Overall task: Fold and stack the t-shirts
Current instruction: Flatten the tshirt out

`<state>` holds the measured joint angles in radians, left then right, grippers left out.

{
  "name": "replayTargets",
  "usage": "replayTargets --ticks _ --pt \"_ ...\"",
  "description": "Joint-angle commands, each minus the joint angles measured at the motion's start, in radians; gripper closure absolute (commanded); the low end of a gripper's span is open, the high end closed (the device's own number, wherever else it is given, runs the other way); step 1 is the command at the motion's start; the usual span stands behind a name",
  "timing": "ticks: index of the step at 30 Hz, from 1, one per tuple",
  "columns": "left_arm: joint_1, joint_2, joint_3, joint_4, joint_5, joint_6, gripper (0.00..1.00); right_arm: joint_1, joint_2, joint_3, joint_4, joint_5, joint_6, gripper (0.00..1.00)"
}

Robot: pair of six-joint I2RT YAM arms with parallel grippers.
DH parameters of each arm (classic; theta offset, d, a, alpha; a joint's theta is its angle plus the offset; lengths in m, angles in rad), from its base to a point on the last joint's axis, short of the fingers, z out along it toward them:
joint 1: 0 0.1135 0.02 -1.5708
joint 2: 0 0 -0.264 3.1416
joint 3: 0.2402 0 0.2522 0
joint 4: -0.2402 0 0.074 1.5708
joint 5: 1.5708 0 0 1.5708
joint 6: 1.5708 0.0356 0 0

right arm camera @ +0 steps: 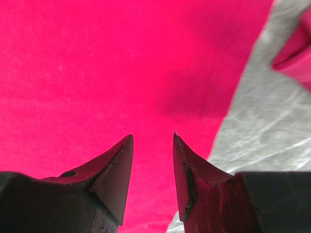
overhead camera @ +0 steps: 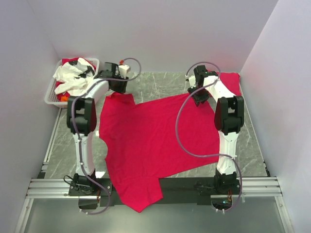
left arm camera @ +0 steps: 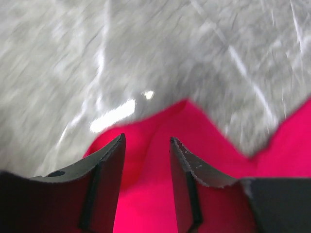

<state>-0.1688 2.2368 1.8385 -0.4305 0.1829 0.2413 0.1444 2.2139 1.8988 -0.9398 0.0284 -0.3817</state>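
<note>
One red t-shirt (overhead camera: 155, 138) lies spread across the grey table, its lower end hanging over the near edge. My left gripper (overhead camera: 118, 85) hovers at its far left corner. In the left wrist view that gripper (left arm camera: 146, 141) is open, with the t-shirt (left arm camera: 194, 121) just below the gap and nothing pinched. My right gripper (overhead camera: 200, 97) is over the shirt's far right edge. It (right arm camera: 152, 136) is open too, above flat cloth of the t-shirt (right arm camera: 121, 63). A second red t-shirt (overhead camera: 231, 82) lies at the back right, and a bit of this second t-shirt (right arm camera: 296, 53) shows in the right wrist view.
A white slotted basket (overhead camera: 50, 96) stands at the back left, holding crumpled white cloth (overhead camera: 73, 75) and something red. Bare marble table (overhead camera: 160, 82) shows behind the shirt. White walls close in the sides and back.
</note>
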Motion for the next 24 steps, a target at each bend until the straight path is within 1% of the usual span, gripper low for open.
replayTargets --ticks 1,3,5,6,7,9,10,11,14,16,20,21,23,24 --pt "0.084 -0.186 -0.073 0.041 0.058 -0.062 0.54 0.003 -0.076 -0.026 -0.010 -0.050 0.021 0.56" --pt "0.121 -0.226 -0.114 0.020 0.122 -0.074 0.55 0.004 -0.079 -0.038 -0.011 -0.070 0.020 0.57" --pt "0.130 -0.239 -0.142 0.010 0.139 -0.086 0.60 0.007 -0.076 -0.041 -0.014 -0.090 0.020 0.62" --pt "0.133 -0.244 -0.163 0.004 0.150 -0.082 0.62 0.007 -0.068 -0.041 -0.019 -0.094 0.017 0.65" --pt "0.134 -0.243 -0.176 -0.001 0.158 -0.083 0.67 0.007 -0.065 -0.037 -0.022 -0.097 0.017 0.72" --pt "0.134 -0.230 -0.197 -0.004 0.167 -0.099 0.71 0.007 -0.051 -0.032 -0.027 -0.104 0.015 0.78" --pt "0.134 -0.221 -0.197 -0.008 0.168 -0.103 0.73 0.007 -0.048 -0.030 -0.028 -0.105 0.012 0.84" --pt "0.134 -0.212 -0.196 -0.020 0.171 -0.117 0.76 0.009 -0.043 -0.030 -0.031 -0.108 0.010 0.87" --pt "0.129 -0.175 -0.185 -0.046 0.188 -0.131 0.77 0.007 -0.030 -0.026 -0.034 -0.108 0.006 0.96" --pt "0.123 -0.149 -0.177 -0.050 0.176 -0.146 0.78 0.007 -0.019 -0.021 -0.037 -0.110 0.006 0.99" --pt "0.117 -0.094 -0.139 -0.051 0.127 -0.166 0.78 0.007 -0.003 -0.014 -0.040 -0.110 0.006 1.00" --pt "0.117 -0.062 -0.108 -0.053 0.124 -0.165 0.78 0.007 0.001 -0.010 -0.040 -0.110 0.007 1.00" --pt "0.117 -0.007 -0.070 -0.048 0.118 -0.180 0.75 0.009 0.006 -0.006 -0.044 -0.110 0.009 1.00" --pt "0.115 0.013 -0.020 -0.045 0.119 -0.184 0.72 0.007 0.012 -0.001 -0.045 -0.108 0.010 1.00"
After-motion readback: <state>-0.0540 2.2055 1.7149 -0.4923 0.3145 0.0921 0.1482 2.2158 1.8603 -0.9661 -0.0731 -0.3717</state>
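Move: The rumpled fold in the t-shirt's far left end lies about 5 cm left of the left hand, 3 cm back and 5 cm below; that end's raised tip is roughly 5 cm to the hand's right, level with it and as far down, and the laundry basket some 30 cm left and 6 cm ahead. For the right hand, the patch of t-shirt to cover is about 2 cm back, 2 cm left and 4 cm below; the folded stack is some 18 cm right and 12 cm ahead. Lift the left gripper clear, swinging about 7 cm left and 6 cm up while easing back, then bring it down over the rumpled fold, some 9 cm lower and a little to the right, narrowing the fingers to a small gap and tipping them more steeply down. Meanwhile draw the right gripper slightly back, left and down, and shut its empty fingers just over the t-shirt. ##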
